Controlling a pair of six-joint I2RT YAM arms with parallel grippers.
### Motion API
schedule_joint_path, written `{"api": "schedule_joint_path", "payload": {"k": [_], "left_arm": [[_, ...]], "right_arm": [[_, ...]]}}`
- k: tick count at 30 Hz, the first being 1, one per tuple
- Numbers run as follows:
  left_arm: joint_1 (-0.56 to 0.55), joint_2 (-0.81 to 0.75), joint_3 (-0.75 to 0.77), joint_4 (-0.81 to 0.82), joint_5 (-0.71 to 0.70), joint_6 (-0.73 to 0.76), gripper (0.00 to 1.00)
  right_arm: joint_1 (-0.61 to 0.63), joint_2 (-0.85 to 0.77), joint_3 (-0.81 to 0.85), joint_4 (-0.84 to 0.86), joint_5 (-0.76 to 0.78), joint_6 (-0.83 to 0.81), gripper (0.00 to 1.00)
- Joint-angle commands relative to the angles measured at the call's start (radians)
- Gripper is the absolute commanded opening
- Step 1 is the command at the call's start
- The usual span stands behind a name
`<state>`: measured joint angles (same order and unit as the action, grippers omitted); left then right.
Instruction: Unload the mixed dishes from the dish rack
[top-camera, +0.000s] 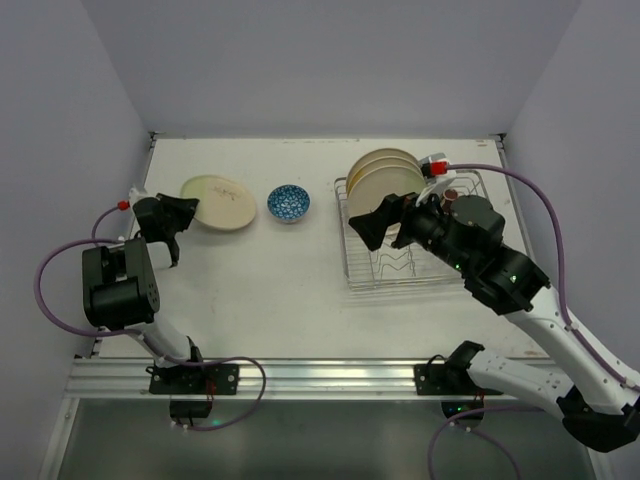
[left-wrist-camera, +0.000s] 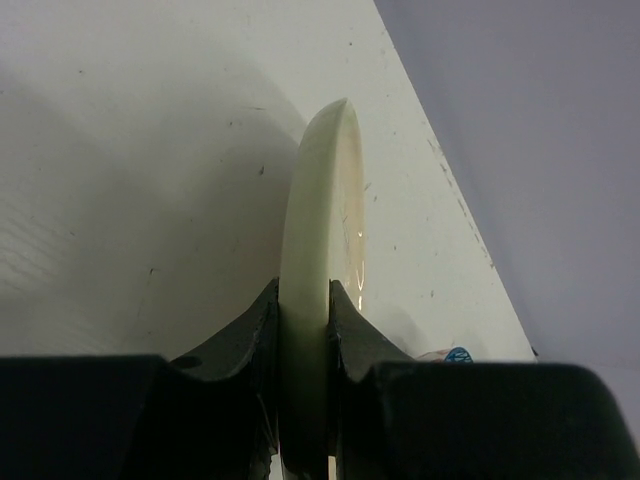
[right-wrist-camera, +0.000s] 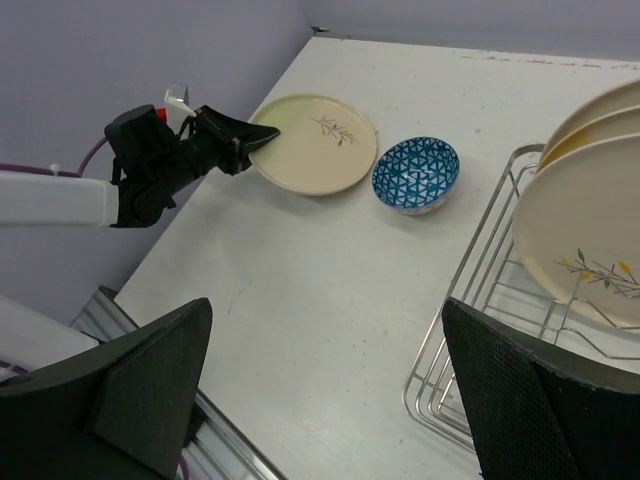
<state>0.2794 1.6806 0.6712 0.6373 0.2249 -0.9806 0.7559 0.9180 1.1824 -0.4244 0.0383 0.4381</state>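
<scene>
A cream plate (top-camera: 222, 202) (right-wrist-camera: 315, 145) with a sprig mark is held tilted over the table at the left. My left gripper (top-camera: 183, 214) (left-wrist-camera: 305, 325) (right-wrist-camera: 250, 133) is shut on its left rim, which shows edge-on (left-wrist-camera: 322, 230) between the fingers. A blue-patterned bowl (top-camera: 288, 203) (right-wrist-camera: 416, 175) stands just right of the plate. The wire dish rack (top-camera: 352, 272) (right-wrist-camera: 470, 300) holds three upright cream plates (top-camera: 385, 175) (right-wrist-camera: 585, 225). My right gripper (top-camera: 388, 222) (right-wrist-camera: 327, 320) hangs open over the rack's left edge, holding nothing. A small brown mug (top-camera: 452, 197) peeks out behind that arm.
Lavender-grey walls close the table in on the left, back and right. The table's left edge runs close beside the left arm. A metal rail (top-camera: 320, 378) with both arm bases lines the near edge. A sliver of the bowl (left-wrist-camera: 458, 354) shows past the left fingers.
</scene>
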Motion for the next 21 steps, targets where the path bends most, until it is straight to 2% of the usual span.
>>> {"api": "schedule_joint_path", "payload": {"k": [1, 2, 3, 4, 5, 6, 9, 12, 14, 18, 21], "left_arm": [[0.009, -0.038, -0.031, 0.208, -0.027, -0.013, 0.00], [0.009, -0.047, -0.039, 0.202, -0.056, -0.010, 0.00], [0.007, -0.050, -0.048, 0.165, -0.073, -0.006, 0.05], [0.009, -0.050, -0.050, 0.150, -0.085, 0.000, 0.21], [0.007, -0.048, -0.045, 0.125, -0.108, 0.005, 0.29], [0.009, -0.047, -0.044, 0.077, -0.122, 0.011, 0.33], [0.009, -0.039, -0.044, 0.026, -0.150, 0.020, 0.35], [0.007, -0.018, 0.000, -0.091, -0.176, 0.029, 0.53], [0.007, -0.004, 0.014, -0.123, -0.186, 0.036, 0.54], [0.009, 0.010, 0.053, -0.250, -0.219, 0.034, 0.68], [0.009, 0.021, 0.074, -0.320, -0.255, 0.036, 0.69]], "right_arm": [[-0.021, -0.018, -0.015, 0.065, -0.021, 0.014, 0.99], [-0.027, -0.005, -0.020, 0.065, -0.026, 0.016, 0.99], [-0.033, 0.001, -0.023, 0.067, -0.029, 0.017, 0.99], [-0.047, 0.008, -0.030, 0.067, -0.034, 0.030, 0.99], [-0.056, 0.018, -0.033, 0.067, -0.034, 0.040, 0.99], [-0.084, 0.030, -0.043, 0.067, -0.032, 0.053, 0.99], [-0.121, 0.036, -0.056, 0.065, -0.071, 0.120, 0.99], [-0.145, 0.044, -0.063, 0.047, -0.017, 0.177, 0.99], [-0.150, 0.048, -0.063, 0.029, 0.008, 0.203, 0.99], [-0.153, 0.025, -0.081, 0.027, 0.046, 0.220, 0.99], [-0.153, -0.004, -0.090, 0.027, 0.063, 0.226, 0.99]]}}
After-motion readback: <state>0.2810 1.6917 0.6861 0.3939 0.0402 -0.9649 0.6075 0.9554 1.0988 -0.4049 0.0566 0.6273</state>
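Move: The left hand still pinches the rim of the cream plate, whose middle is about 5 cm ahead, 6 cm right and 4 cm below; the blue bowl stands some 26 cm right and 4 cm ahead of that hand. From the open right hand, the front plate in the dish rack is roughly 17 cm ahead, 10 cm right and 25 cm down. The blue bowl is about 26 cm ahead and 17 cm left of it, the brown cup some 24 cm ahead and 26 cm right. Down about 5 cm and slightly back and left, the left hand lowers the plate's rim towards the table while its fingers open and let go, tipping down some 15 degrees. Meanwhile the right hand, wide open, travels forward and down about 4 cm each and drifts right towards the racked plates, turning clockwise and tipping down roughly 10 degrees. ##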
